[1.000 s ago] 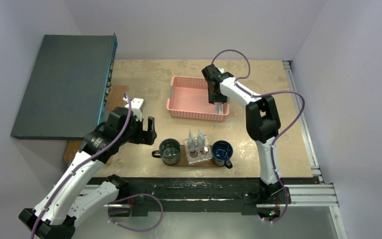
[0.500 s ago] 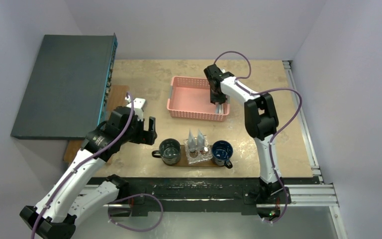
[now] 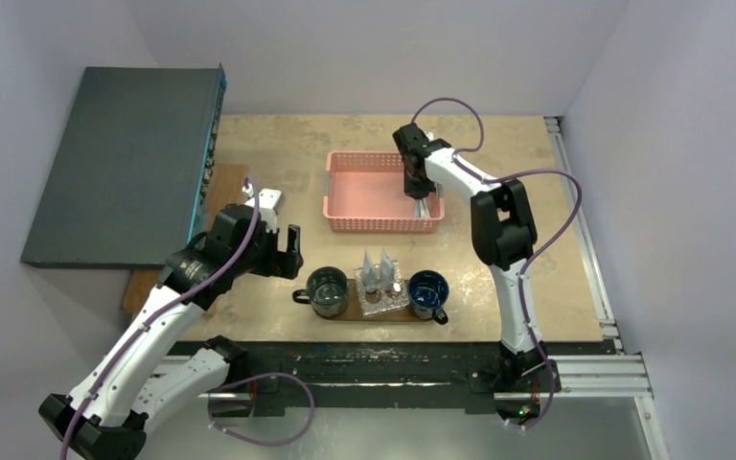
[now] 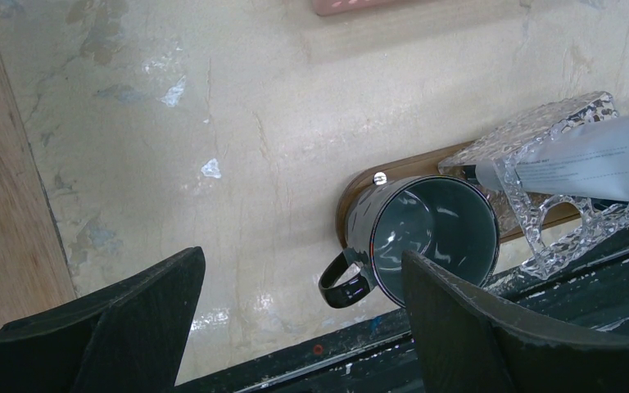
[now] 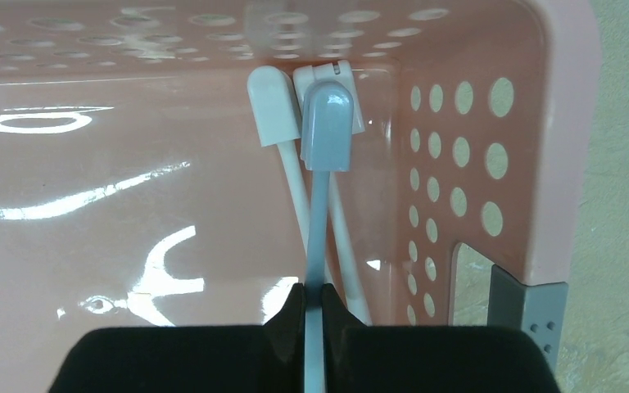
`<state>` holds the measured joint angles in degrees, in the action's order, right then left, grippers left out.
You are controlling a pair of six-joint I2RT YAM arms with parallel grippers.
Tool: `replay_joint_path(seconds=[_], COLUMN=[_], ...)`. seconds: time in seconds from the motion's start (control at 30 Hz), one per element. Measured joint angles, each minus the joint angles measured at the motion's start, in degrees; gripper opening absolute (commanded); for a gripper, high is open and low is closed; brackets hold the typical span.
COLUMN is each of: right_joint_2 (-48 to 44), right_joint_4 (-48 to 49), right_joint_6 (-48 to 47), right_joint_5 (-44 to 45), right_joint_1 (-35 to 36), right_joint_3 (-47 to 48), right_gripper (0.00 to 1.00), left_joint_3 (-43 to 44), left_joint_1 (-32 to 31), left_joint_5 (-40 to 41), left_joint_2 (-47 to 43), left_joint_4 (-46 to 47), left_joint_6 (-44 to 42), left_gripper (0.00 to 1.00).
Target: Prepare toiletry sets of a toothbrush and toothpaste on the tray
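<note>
In the right wrist view my right gripper [image 5: 314, 304] is shut on the stem of a pale blue toothbrush [image 5: 325, 123], inside the pink basket [image 5: 557, 123] at its right corner. Two white toothbrushes [image 5: 272, 106] lie just under and beside it. From above, the right gripper [image 3: 420, 194] dips into the basket [image 3: 345, 196]. The brown tray [image 3: 353, 310] near the front carries a grey mug [image 3: 327, 290], a blue mug [image 3: 428, 289] and a glass holder with toothpaste tubes [image 3: 380, 273]. My left gripper [image 3: 284, 251] hangs open, empty, left of the tray.
The left wrist view looks down on the grey mug [image 4: 434, 237], the tray end [image 4: 359, 182], a toothpaste tube [image 4: 590, 160] and the glass holder [image 4: 557, 246]. A dark grey slab [image 3: 125, 158] fills the left side. A metal rail [image 3: 585, 240] runs along the right edge.
The right gripper's jaws have closed on the blue toothbrush, and the pink basket has shifted slightly square. The left arm has stayed still.
</note>
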<state>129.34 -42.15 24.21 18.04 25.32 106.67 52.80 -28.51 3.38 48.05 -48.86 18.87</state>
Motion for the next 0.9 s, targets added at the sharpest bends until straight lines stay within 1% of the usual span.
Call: replay_joint_path(seconds=[0.27, 0.63, 0.9], right_joint_2=[-2.03, -10.62, -15.61], right_joint_4=[1.46, 4.24, 7.13], right_joint_6=[-0.48, -1.31, -1.36], right_joint_5=[0.04, 0.44, 0.35], right_joint_1=[0.00, 0.02, 0.17], right_joint_3=[-2.29, -4.61, -8.61], right_gripper=[0.00, 0.00, 0.00], left_joint_3=[0.00, 0.00, 0.00], left_joint_1=[0.00, 0.00, 0.00], left_joint_5=[0.00, 0.00, 0.00], left_joint_2=[0.00, 0.00, -0.09], left_joint_4=[0.00, 0.00, 0.00], left_joint_6=[0.00, 0.00, 0.00], left_gripper=[0.89, 0.89, 0.89])
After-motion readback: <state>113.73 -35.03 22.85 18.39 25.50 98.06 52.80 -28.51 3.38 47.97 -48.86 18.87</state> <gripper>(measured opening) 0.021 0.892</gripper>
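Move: The blue toothbrush is already pinched in the right hand, low in the right end of the pink basket, with two white toothbrushes just under it. From this hand the clear holder with the toothpaste tubes, its likely goal, stands roughly 23 cm back and 10 cm to the left. The blue mug is about 23 cm straight back. For the left hand, the holder is some 16 cm to the right, 3 cm back and 12 cm lower. The blue toothbrush, still clamped mid-handle in the shut right fingers, is raised off the white ones almost straight up by about 9 cm, slowly at first and then faster. The wrist swings the fingertips some 15 degrees outward, towards forward, as the hand rises, and the grip stays closed. ##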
